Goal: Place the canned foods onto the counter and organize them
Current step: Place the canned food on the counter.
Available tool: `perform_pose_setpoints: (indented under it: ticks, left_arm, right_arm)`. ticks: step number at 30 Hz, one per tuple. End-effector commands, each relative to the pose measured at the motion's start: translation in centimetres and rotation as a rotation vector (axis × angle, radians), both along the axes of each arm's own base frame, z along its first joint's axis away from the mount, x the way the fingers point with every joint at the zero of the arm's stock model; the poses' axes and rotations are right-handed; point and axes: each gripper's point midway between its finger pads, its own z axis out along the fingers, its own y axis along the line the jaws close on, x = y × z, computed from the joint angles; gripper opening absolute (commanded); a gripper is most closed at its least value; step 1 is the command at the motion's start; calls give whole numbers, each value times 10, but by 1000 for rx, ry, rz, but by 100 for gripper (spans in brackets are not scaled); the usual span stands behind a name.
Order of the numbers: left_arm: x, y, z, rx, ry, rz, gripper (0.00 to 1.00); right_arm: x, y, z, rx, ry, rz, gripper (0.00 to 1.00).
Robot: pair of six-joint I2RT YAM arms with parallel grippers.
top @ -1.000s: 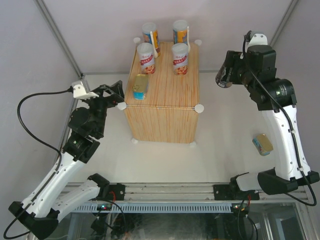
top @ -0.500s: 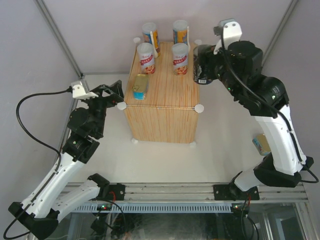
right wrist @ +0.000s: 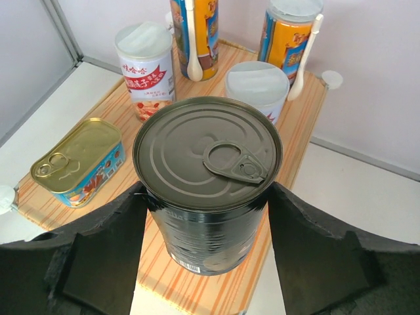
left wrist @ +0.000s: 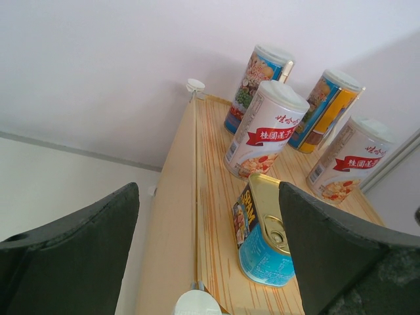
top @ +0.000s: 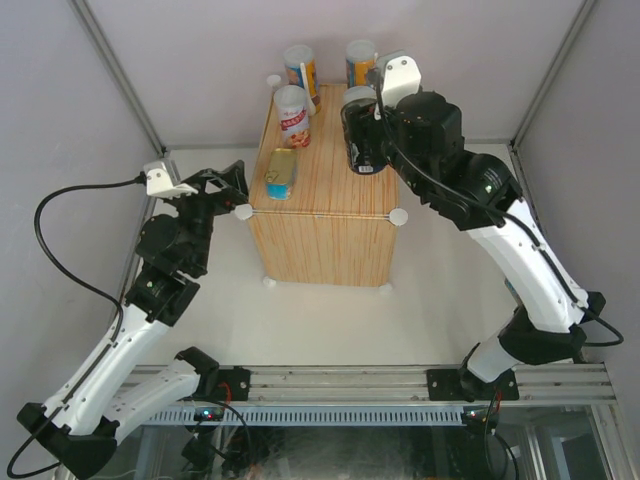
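My right gripper (right wrist: 207,226) is shut on the dark can (right wrist: 207,197), upright, with a finger on each side. It holds the can (top: 362,145) over the right side of the wood-grain counter (top: 330,215); whether the can touches the top I cannot tell. On the counter stand two tall blue-orange cans (top: 300,68) (top: 360,60) at the back and two white-red cans (top: 292,112) (right wrist: 257,85) in front of them. A flat gold-blue tin (top: 282,172) lies near the left edge. My left gripper (top: 226,186) is open and empty, beside the counter's front-left corner, facing the tin (left wrist: 262,230).
White round knobs (top: 399,217) (left wrist: 195,85) stick out at the counter's corners. Grey walls and slanted frame poles (top: 120,85) close in the back and sides. A metal rail (top: 330,385) runs along the near edge between the arm bases.
My right arm has swung left from the table's right side, carrying the dark can over the counter's right half. The left arm has not moved.
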Motion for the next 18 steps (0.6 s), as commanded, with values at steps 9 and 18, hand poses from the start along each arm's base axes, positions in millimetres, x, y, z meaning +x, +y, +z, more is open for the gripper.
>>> perform_pose_setpoints:
  ticks: [9,18]
  left_arm:
    - [-10,9,30,-6,-72,10,91]
    - [-15,15,25,19,-64,24,91]
  right_arm:
    - [21,37,47,204,-177,55,0]
    - [40,62,33,214,-173,85,0]
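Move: Ahead and to the left of the right hand, which holds the dark can, is the open counter right of the flat tin: about 7 cm forward, 7 cm left and some 16 cm down. The flat tin sits roughly 5 cm ahead and 15 cm left, the right white can about 14 cm straight ahead, and the left white can some 13 cm ahead and 13 cm left. From the left hand, that spot is around 9 cm ahead, 18 cm right and 8 cm down. Carrying the upright dark can in its unchanged grip, the right hand sweeps about 5.5 cm left while easing some 3.5 cm forward and as much down. It heads from the counter's front right side towards the open patch beside the flat tin, with hardly any wrist turn. ##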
